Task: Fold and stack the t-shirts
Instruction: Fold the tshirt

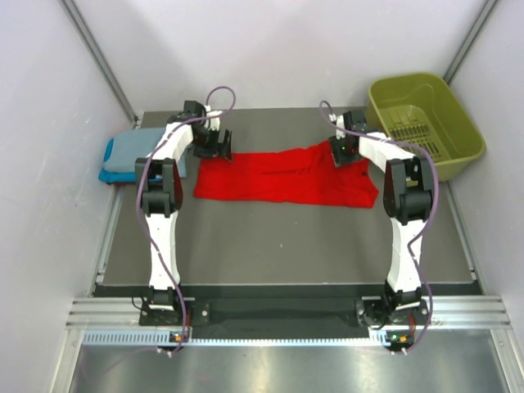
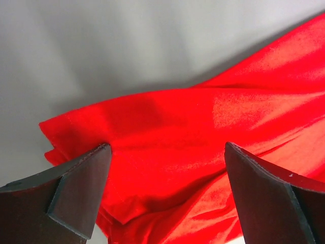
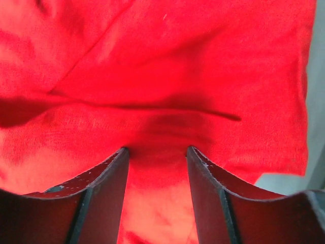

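A bright red t-shirt [image 1: 278, 176] lies spread in a long band across the far middle of the table. My left gripper [image 1: 214, 151] hovers over its far left corner, wide open; in the left wrist view the gripper [image 2: 167, 147] straddles the folded corner of the red cloth [image 2: 167, 114] without pinching it. My right gripper [image 1: 345, 154] is down on the shirt's far right part. In the right wrist view its jaws [image 3: 156, 150] stand partly apart, tips resting on the red cloth [image 3: 177, 61]. A folded grey-blue t-shirt [image 1: 135, 151] lies on a turquoise one [image 1: 113, 173] at the left.
An olive-green plastic basket [image 1: 426, 123] stands at the back right corner. White walls close in the table on the left, right and far sides. Bare grey tabletop [image 1: 286, 246] lies between the red shirt and the arm bases.
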Tool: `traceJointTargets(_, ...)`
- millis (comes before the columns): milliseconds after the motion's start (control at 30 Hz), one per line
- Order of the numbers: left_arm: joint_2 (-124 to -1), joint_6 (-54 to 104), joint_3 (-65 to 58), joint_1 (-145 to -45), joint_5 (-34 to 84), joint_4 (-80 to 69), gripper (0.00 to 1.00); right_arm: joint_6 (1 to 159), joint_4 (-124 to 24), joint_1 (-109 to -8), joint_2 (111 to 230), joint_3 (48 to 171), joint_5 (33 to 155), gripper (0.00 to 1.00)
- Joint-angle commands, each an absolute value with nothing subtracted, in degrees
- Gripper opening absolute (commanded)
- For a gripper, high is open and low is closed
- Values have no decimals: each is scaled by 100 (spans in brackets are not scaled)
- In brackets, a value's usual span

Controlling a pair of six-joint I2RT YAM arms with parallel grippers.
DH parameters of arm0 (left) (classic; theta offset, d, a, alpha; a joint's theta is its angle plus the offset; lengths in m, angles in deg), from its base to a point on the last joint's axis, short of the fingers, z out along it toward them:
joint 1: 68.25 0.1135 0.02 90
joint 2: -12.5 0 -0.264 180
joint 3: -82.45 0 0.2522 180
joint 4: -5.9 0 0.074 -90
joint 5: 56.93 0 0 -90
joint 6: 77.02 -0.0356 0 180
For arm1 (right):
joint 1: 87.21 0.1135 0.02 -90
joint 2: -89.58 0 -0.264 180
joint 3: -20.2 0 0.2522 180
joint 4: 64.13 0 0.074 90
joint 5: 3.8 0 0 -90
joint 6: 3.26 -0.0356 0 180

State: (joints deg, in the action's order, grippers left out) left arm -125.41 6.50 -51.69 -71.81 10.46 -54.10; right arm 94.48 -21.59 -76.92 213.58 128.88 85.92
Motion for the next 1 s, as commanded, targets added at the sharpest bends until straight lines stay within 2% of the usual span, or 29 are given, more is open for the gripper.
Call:
traceJointTargets(0,-12497,516,-4716,-7142,1558,-5533,99,9210,-2277,-7842,21789,13432,8856,51)
traceJointTargets(400,-11091,419,-2749,-7405,2006,-5656,99,9341,-1961,-7930,23055,15339,9191,52)
traceJointTargets(567,-10659,507,-2281,-7686,2410,-5577,99,9403,-1943,-7939,23362,15964,9209,53)
traceJointTargets(667,-10624,499,-2517,-7766,2770,-5533,99,9386,-2066,-7947,23381,16079,9147,53)
traceJointTargets(967,-11204,252,-4968,-7696,3457,-5471,99,9359,-2092,-7939,22933,15666,9173,54)
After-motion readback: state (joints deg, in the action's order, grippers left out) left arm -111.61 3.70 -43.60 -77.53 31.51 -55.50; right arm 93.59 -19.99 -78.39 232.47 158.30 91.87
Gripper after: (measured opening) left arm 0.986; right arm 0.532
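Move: The red t-shirt, a wide folded strip, has its middle about 20 cm to the right of the left hand and 7 cm back, just below finger height; its left end lies some 6 cm to that hand's left and 7 cm back. The blue stack sits roughly 20 cm to the left hand's left, level with it. From the right hand, already down on the cloth, the t-shirt's middle is about 16 cm left and 4 cm back, and the green basket 23 cm right and 8 cm ahead. Forward goes the right hand, about 10 cm and slightly left, its half-open fingertips staying on the t-shirt near its right end and dragging the cloth along before they stop. Meanwhile the left hand, wide open, sweeps back some 10 cm over the cloth's left end, sinking slightly, then lifts clear about 7 cm while swinging most of the way forward again, its left side rolled up by nearly 20 degrees. ##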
